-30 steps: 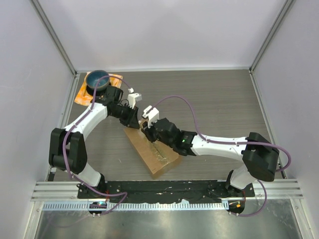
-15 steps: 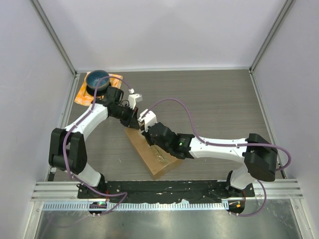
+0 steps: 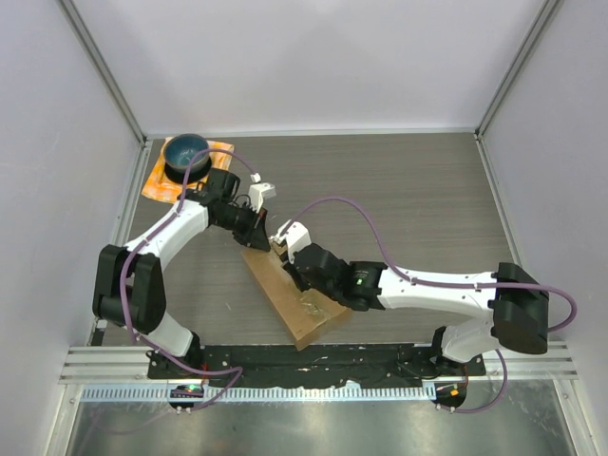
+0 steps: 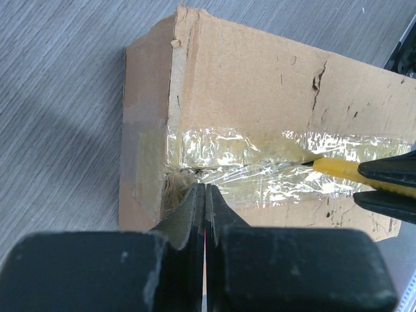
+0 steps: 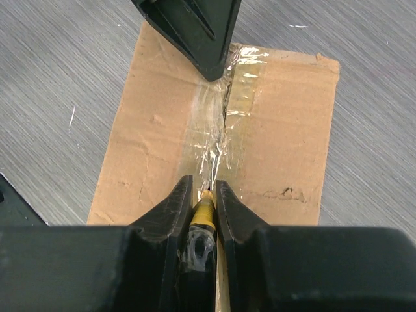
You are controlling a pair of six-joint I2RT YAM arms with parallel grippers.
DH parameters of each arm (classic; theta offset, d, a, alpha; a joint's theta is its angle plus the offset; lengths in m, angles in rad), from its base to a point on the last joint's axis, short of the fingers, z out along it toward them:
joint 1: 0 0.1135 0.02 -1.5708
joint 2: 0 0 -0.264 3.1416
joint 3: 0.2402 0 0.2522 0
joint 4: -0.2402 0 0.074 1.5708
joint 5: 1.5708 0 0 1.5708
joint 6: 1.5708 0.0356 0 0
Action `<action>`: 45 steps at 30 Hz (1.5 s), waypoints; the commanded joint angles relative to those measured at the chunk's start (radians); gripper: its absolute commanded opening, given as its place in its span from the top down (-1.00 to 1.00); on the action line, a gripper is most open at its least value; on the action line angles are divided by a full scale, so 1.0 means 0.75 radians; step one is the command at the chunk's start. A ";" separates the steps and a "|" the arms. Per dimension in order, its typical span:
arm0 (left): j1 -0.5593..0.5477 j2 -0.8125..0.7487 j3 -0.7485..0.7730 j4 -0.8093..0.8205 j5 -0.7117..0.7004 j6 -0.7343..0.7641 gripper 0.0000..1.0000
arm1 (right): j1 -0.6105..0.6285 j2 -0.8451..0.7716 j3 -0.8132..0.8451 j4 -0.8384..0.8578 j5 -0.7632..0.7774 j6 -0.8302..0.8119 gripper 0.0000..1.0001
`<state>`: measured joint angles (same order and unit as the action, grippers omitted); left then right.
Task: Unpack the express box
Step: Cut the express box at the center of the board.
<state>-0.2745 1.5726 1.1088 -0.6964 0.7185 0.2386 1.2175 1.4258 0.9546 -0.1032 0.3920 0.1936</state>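
The express box (image 3: 288,302), a brown carton with clear tape (image 5: 218,127) along its top seam, lies slantwise on the table in front of both arms. My left gripper (image 3: 260,237) is shut with nothing in it, its tips (image 4: 205,190) resting on the torn tape at the box's (image 4: 260,78) far end. My right gripper (image 5: 203,187) is shut on a yellow cutter (image 5: 203,211), whose tip sits in the taped seam of the box (image 5: 286,130). From the left wrist, the cutter (image 4: 338,169) enters from the right along the seam. The left gripper (image 5: 208,62) faces it across the lid.
A blue bowl (image 3: 186,152) stands on an orange cloth (image 3: 156,186) at the back left corner. Grey enclosure walls close in the table on three sides. A metal rail (image 3: 313,363) runs along the near edge by the arm bases.
My left gripper has shut at the box's far end. The right gripper with the cutter has slid along the seam toward the near side, and the right arm has stretched out lower.
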 commanded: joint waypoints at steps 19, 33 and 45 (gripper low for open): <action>0.028 0.040 -0.047 0.108 -0.447 0.007 1.00 | 0.111 -0.187 -0.046 -0.357 -0.044 0.253 0.99; 0.028 0.041 -0.026 0.106 -0.492 -0.007 1.00 | 0.250 -0.304 -0.111 -0.511 0.042 0.452 0.99; 0.028 0.057 -0.016 0.112 -0.537 -0.017 1.00 | 0.393 -0.402 -0.111 -0.666 0.134 0.599 0.99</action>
<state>-0.2859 1.5658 1.1080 -0.6849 0.6609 0.1547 1.4513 1.1702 0.8860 -0.4660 0.5606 0.5472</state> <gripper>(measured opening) 0.014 0.219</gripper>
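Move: The right hand holds the yellow knife with its blade in the tape about midway along the box; the near end of the taped seam lies roughly 7 cm back, 4 cm right and 3 cm below that hand. The box's middle is almost straight below it, about 1 cm ahead, 1 cm left and 7 cm down; the left fingertips are some 9 cm ahead and 6 cm left. From the left hand, the seam's near end lies about 16 cm back, 10 cm right and 1 cm below. Knife blade still in the tape, the right hand drags it along the seam towards the box's near end, drawing back and to the right about 10 cm at an almost level height, its fingers tipping slightly further down. Its grip stays shut on the yellow handle. The closed left fingertips keep resting on the seam's far end, holding their place. ##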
